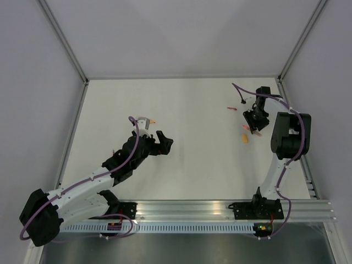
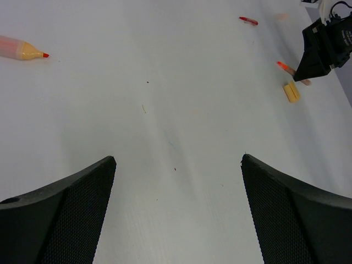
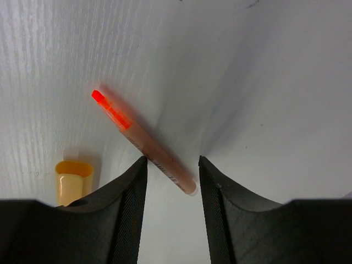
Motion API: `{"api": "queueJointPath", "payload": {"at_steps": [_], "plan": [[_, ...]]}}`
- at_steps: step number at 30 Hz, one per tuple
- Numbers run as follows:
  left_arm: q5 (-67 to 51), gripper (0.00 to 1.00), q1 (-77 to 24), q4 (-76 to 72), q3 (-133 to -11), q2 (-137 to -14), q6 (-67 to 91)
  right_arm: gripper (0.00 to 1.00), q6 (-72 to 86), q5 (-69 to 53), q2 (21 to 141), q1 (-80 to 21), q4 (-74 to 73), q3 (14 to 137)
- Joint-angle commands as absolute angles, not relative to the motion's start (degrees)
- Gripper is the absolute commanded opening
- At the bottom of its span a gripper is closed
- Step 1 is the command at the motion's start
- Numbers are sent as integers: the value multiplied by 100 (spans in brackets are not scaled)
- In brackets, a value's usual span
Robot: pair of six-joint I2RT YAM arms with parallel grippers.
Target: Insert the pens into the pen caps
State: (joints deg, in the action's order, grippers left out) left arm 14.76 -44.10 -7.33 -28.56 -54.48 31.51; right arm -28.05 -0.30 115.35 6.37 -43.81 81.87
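An orange-pink pen [image 3: 143, 140] with a bright orange tip lies slantwise on the white table. Its rear end sits between the fingers of my right gripper [image 3: 172, 162], which is closing. The left finger touches the barrel and the right finger stands apart from it. A stubby yellow-orange pen cap [image 3: 71, 179] lies just left of that gripper, also in the top view as the cap [image 1: 245, 138]. A second pen [image 2: 19, 49], orange with a red tip, lies far left of my open, empty left gripper [image 2: 179, 159]. From above, this pen [image 1: 152, 121] lies just beyond the left gripper [image 1: 162, 142].
A small red piece [image 1: 232, 108] lies beyond the right gripper [image 1: 254, 124]; I cannot tell whether it is a pen or a cap. Grey walls with metal posts close the table on three sides. A rail with the arm bases runs along the near edge [image 1: 220, 209].
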Motion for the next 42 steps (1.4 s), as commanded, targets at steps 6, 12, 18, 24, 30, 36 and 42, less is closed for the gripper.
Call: {"api": "queueJointPath", "payload": {"at_steps": [6,12,18,24,30,36,42], "plan": [[1617,100,-4395,-791,-3103,-5370,3190,36,-2576,422,11856,633,-4157,8139],[1617,100,-4395,-817,-3085,-5396,3173,18,-2374,466,11979,642,-4122,8244],[1591,100,-4395,-914,-3006,-5396,3164,1,-2092,369,12129,633,-4148,8437],[1565,100,-4395,-958,-2971,-5379,3146,0,-1890,527,12007,642,-4166,8587],[1380,100,-4395,-1046,-2953,-5370,3129,0,-1477,642,11101,642,-3745,8587],[1196,100,-4395,-1274,-2786,-5133,3015,0,-337,-293,10478,633,-3719,8886],[476,99,-4403,-1652,-2786,-5291,2884,0,1219,-1151,9423,142,-2457,8404]]}}
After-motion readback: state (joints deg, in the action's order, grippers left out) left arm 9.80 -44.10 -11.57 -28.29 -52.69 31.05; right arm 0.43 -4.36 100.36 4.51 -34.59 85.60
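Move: The orange pen lies under the right hand's half-open fingers, its middle about 1 cm ahead, 3 cm left and 1 cm below, with its tip pointing left and outward. The yellow cap is some 4 cm back and 7 cm left of the hand; the small red piece is about 13 cm ahead and 12 cm left. From the left hand, the pen lies roughly 13 cm ahead, 42 cm right and 15 cm lower. Sliding about a centimetre to its right, low over the table, the right hand shuts its fingers on the pen's rear half, eases slightly forward, then lifts some 14 cm while carrying the pen forward and, late on, left. The wrist turns clockwise and swings the fingertips up and outward, nearly 30 degrees. The left hand, open and empty, rises about 2 cm at the end. ##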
